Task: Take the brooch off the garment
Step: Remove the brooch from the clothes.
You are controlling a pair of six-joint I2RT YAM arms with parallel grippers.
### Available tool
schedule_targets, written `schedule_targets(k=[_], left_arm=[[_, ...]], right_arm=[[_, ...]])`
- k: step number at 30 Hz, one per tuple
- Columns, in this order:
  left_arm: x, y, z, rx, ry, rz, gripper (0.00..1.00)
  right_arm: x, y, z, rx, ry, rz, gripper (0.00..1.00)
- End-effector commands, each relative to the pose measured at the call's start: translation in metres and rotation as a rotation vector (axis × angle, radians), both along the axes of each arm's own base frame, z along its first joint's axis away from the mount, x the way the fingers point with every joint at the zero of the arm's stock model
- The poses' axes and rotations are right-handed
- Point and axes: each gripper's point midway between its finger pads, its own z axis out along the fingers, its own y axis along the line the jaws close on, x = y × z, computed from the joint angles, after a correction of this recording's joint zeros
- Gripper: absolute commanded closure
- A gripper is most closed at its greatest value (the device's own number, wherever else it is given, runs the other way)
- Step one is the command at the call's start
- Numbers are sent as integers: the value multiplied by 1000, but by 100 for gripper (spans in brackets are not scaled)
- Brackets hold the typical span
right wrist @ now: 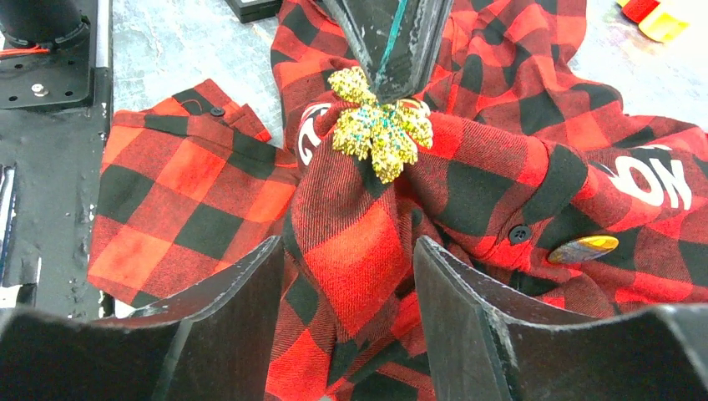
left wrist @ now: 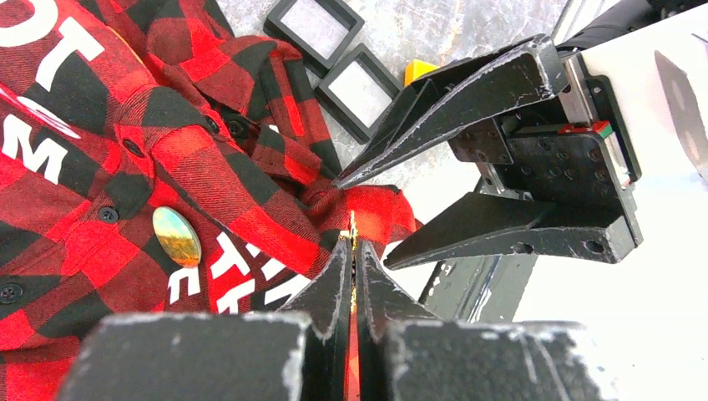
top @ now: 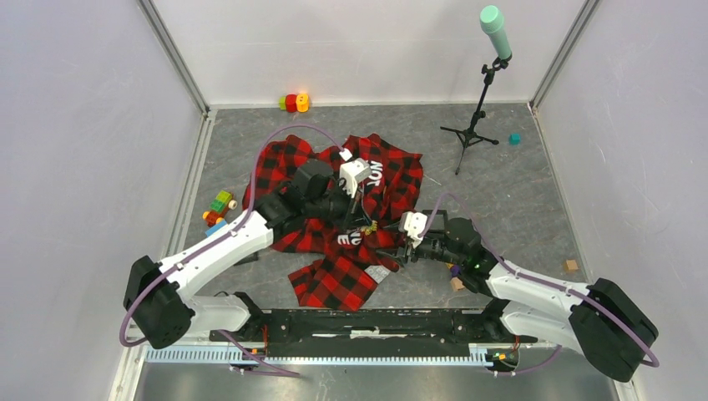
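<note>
The garment [top: 309, 163], a red-and-black check shirt with white letters, lies crumpled on the grey table. A gold, glittery, leaf-shaped brooch [right wrist: 380, 134] sits on a raised fold of it. My left gripper [left wrist: 353, 242] is shut on the brooch, whose thin gold edge shows between the pressed fingertips; in the top view this gripper [top: 367, 225] is over the shirt's middle. My right gripper [right wrist: 349, 244] is open and straddles the raised fold just below the brooch, its fingers apart from the cloth. From the left wrist view the right gripper [left wrist: 363, 223] faces mine, jaws spread.
An oval iridescent pin [left wrist: 176, 236] is also fixed to the shirt. Two black square frames [left wrist: 334, 50] lie beyond the cloth. Toy blocks [top: 219, 207] sit left, more blocks [top: 293, 102] at the back, a microphone tripod [top: 472, 125] back right, small cubes [top: 570, 266] right.
</note>
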Motion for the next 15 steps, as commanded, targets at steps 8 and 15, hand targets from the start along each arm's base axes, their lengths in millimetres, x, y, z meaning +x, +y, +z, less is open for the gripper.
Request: schedule_targets(k=[8,15], left_arm=[[0,5,60,-68,26,-93,98],[13,22,69,-144,145,-23,98]], right_arm=[[12,12,56,115,-58,-19,40],[13,14,94,243,-93,-30,41]])
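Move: The brooch is already pinched at the left hand's fingertips, just beyond the hand point, with the garment tented beneath. From the right hand the brooch is about 5 cm up, 4 cm left and 3 cm ahead. An oval badge on the garment lies some 7 cm ahead of the left hand, 2 cm left and 10 cm below; the white label is 11 cm back, 2 cm right and 16 cm below that hand. The left hand, still pinching the brooch, pulls it up about 5 cm; the open right hand follows up alongside. ##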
